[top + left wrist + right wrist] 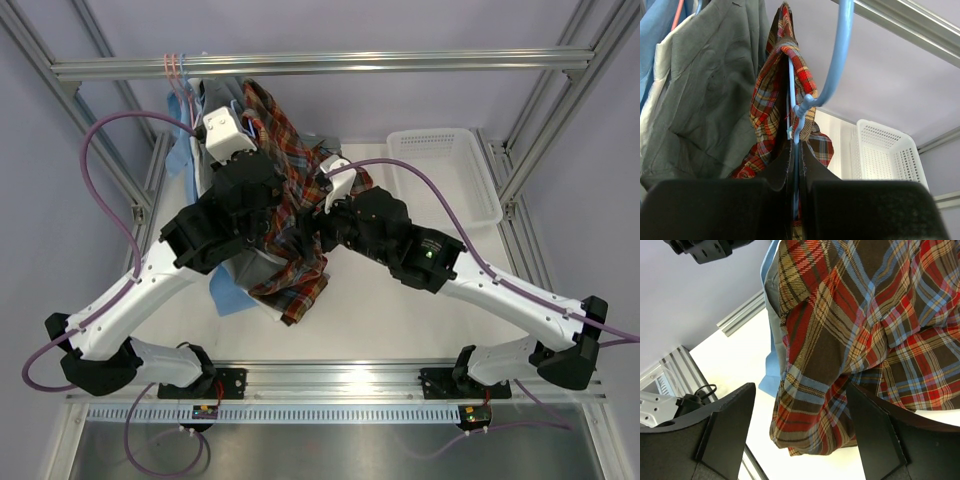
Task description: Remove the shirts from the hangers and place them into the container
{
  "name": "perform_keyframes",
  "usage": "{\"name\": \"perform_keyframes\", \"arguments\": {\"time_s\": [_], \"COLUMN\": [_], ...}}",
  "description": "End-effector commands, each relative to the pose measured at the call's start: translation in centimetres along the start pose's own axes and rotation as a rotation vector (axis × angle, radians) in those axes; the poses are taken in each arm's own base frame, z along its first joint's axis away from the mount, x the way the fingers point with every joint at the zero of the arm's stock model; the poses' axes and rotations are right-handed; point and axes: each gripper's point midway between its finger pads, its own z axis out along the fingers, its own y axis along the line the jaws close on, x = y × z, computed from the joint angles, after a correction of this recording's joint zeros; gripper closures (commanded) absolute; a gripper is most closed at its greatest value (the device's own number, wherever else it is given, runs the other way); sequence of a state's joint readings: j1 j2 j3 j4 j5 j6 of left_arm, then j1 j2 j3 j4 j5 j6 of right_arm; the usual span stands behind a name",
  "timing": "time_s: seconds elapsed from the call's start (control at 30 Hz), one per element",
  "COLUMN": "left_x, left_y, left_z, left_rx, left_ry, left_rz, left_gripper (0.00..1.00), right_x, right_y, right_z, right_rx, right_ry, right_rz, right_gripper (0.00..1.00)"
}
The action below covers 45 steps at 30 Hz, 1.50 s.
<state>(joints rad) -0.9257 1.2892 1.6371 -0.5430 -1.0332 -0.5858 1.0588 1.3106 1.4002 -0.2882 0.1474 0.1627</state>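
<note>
The plaid shirt (774, 102) hangs on a light blue hanger (836, 60); my left gripper (796, 167) is shut on that hanger's wire just below the hook's twist. A grey shirt (710, 90), a white shirt (660, 65) and a light blue shirt (655, 30) hang to its left, with a pink hanger (678, 14) above them. My right gripper (800, 425) is open, with a hanging fold of the plaid shirt (840, 340) between its fingers (727, 425). From above, the left gripper (238, 112) and right gripper (318, 180) flank the plaid shirt (290, 215). The white container (445, 170) sits at the back right.
A metal rail (320, 65) across the back carries the hanger hooks (177, 70). Frame posts (545, 120) stand just beyond the container. The light blue shirt's hem (769, 372) hangs behind the plaid cloth. Purple cables (115, 135) loop off both arms.
</note>
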Motion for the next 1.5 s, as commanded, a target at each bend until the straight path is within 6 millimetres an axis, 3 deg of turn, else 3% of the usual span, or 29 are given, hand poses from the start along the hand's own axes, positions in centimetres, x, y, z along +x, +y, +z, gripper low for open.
{"name": "perform_keyframes", "arguments": {"time_s": [0.0,0.13,0.53,0.63,0.77,1.03,1.1,1.2,1.33,1.47], "left_x": [-3.7,-3.9,-3.5,-3.5,-3.3,-2.8,-2.7,-2.7,-2.6,-2.7], "left_y": [-0.9,-1.1,-1.2,-1.6,-1.8,-1.9,-2.0,-2.1,-2.1,-1.8], "left_z": [-0.5,-0.8,-0.5,-0.4,-0.3,-0.1,-0.1,-0.1,-0.1,-0.3], "left_rx": [0.010,0.031,0.010,0.014,0.018,0.012,0.013,0.015,0.020,0.031], "left_ry": [-0.077,-0.072,-0.057,-0.054,-0.052,-0.048,-0.047,-0.044,-0.041,-0.047], "left_rz": [-0.154,-0.165,-0.200,-0.204,-0.215,-0.211,-0.209,-0.220,-0.223,-0.214], "left_gripper": [1.00,1.00,1.00,1.00,1.00,1.00,1.00,1.00,1.00,0.97], "right_x": [-2.1,-1.2,0.3,0.2,0.1,-1.1,-1.2,-1.2,-1.4,-1.8], "right_y": [1.0,0.8,-0.7,-1.3,-2.5,-2.1,-1.9,-1.9,-1.8,-1.6], "right_z": [-0.1,1.2,1.6,1.3,0.9,0.2,0.3,0.4,0.4,-0.3], "right_rx": [-0.028,-0.012,0.168,0.237,0.349,0.379,0.374,0.369,0.370,0.347], "right_ry": [-0.045,-0.023,0.012,0.004,-0.004,-0.048,-0.044,-0.040,-0.050,-0.063], "right_rz": [-0.028,-0.040,-0.197,-0.265,-0.326,-0.359,-0.369,-0.377,-0.374,-0.381], "right_gripper": [0.18,0.22,0.23,0.23,0.31,0.35,0.41,0.58,1.00,1.00]}}
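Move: The right hand, open, has the loose fold of the plaid shirt that it will grip only about 3 cm ahead and 2 cm below, straight in line sideways. From that hand the blue hanger inside the shirt is roughly 8 cm farther out, 5 cm left and 10 cm up; the grey shirt hangs some 13 cm left and 4 cm ahead, 5 cm lower. From the left hand, holding the hanger, the fold lies about 6 cm back, 4 cm right, 10 cm down. The right fingers shut on the plaid shirt's fold and pinch it below the held hanger. The right hand first eases forward, left and down by about 2 cm, then backs to the right while swinging clockwise and rolling its left side down, some 30 degrees in all, and closes fully at the end. The left hand keeps its grip on the blue hanger, drifting about 1 cm right. ##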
